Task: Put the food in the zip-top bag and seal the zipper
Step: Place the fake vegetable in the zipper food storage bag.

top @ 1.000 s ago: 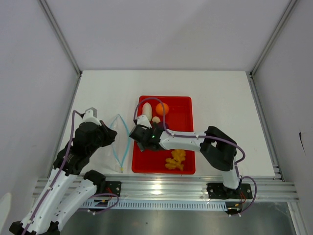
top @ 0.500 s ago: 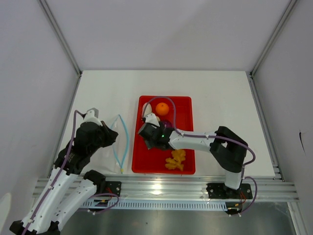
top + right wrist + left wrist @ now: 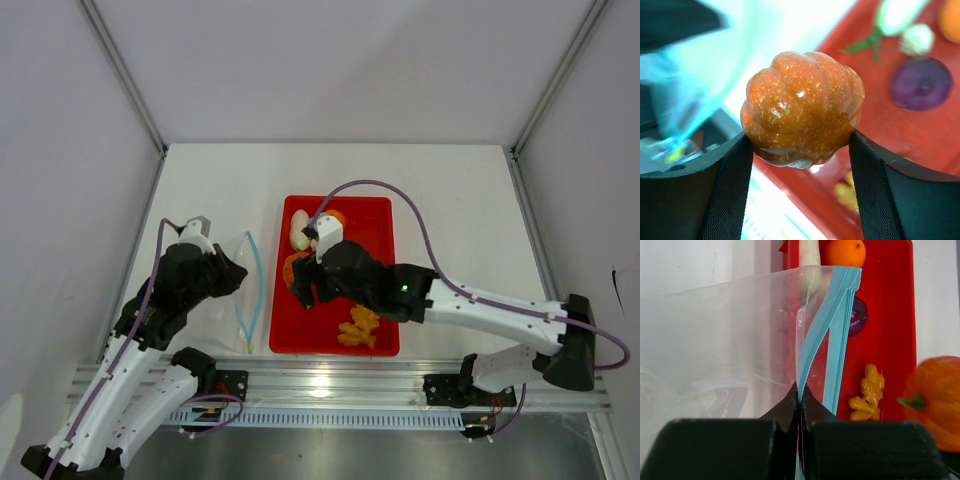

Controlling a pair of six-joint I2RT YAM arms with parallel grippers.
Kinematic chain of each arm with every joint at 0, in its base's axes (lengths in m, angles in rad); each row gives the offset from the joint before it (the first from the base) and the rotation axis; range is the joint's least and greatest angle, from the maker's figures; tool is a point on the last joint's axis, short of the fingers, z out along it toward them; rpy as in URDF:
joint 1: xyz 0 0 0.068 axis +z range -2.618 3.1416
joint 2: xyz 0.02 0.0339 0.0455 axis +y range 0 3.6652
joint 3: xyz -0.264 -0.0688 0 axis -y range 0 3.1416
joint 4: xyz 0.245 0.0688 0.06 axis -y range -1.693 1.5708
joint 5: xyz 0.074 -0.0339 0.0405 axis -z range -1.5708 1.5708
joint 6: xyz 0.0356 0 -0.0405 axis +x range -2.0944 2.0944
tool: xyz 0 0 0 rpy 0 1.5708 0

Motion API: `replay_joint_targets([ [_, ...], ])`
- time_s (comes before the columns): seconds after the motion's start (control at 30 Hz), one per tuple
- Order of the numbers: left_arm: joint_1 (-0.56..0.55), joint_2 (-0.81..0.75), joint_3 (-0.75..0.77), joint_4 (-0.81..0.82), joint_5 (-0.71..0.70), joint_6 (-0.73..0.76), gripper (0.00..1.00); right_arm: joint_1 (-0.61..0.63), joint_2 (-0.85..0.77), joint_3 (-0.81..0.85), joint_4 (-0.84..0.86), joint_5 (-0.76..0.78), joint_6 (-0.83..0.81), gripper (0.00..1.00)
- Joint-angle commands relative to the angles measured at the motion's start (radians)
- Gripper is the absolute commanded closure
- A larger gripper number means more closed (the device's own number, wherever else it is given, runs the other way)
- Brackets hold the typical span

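Note:
My right gripper (image 3: 300, 282) is shut on the orange pumpkin (image 3: 802, 107) and holds it in the air over the left edge of the red tray (image 3: 385, 215), close to the bag's mouth. The pumpkin also shows at the right of the left wrist view (image 3: 935, 400). My left gripper (image 3: 800, 390) is shut on one lip of the blue zipper (image 3: 835, 315) and holds the clear zip-top bag (image 3: 730, 340) open. In the tray lie the white radish (image 3: 897, 12), the orange (image 3: 842, 252), the garlic (image 3: 917, 39), the purple onion (image 3: 921, 82) and the yellow ginger (image 3: 867, 392).
The bag (image 3: 240, 295) lies on the white table just left of the tray. My right arm stretches across the tray's middle and hides the onion and garlic from above. Grey walls with metal rails close in the table's sides.
My right gripper has risen from the tray floor with the pumpkin in it and swung toward the tray's left edge. My left gripper still holds the bag's lip, shifted slightly.

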Motion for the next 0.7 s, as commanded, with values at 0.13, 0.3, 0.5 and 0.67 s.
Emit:
replay_joint_targets([
  [0.13,0.017,0.023,0.061,0.058,0.168,0.058,1.0,-0.007,-0.173,-0.034,0.143,-0.347,-0.05,0.6],
  [0.3,0.026,0.037,0.078,0.063,0.242,0.049,0.99,-0.011,-0.17,-0.038,0.263,-0.552,-0.031,0.6],
  [0.5,0.047,0.058,0.092,0.072,0.309,0.025,0.99,-0.008,-0.104,-0.038,0.376,-0.649,0.001,0.6],
  [0.67,0.074,0.06,0.096,0.074,0.371,-0.006,0.99,-0.004,-0.067,-0.09,0.49,-0.648,0.013,0.61],
])
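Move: The right gripper still holds the orange pumpkin in the air; the bag's open mouth lies about 9 cm to its left, 1 cm back and some 3 cm lower. In the tray, 17 cm below that hand, the purple vegetable is 14 cm ahead and 4 cm right, and the yellow one 9 cm right and 1 cm back. From the left gripper, pinching the bag's rim, the mouth's middle is 1 cm back, 2 cm right and 4 cm down; the pumpkin is 11 cm right, level ahead, 1 cm lower. Keep the pumpkin gripped and carry it up and back with the right hand, then swing it left beside the left gripper, closing the sideways gap to the bag's mouth: about 9 cm back, 8 cm up and 5 cm left. Meanwhile roll the wrist and turn it counter-clockwise, some 40 degrees overall, so the fingers point left. Bring the left gripper about 4 cm right and a little up, turning slightly clockwise, still pinching the rim. ##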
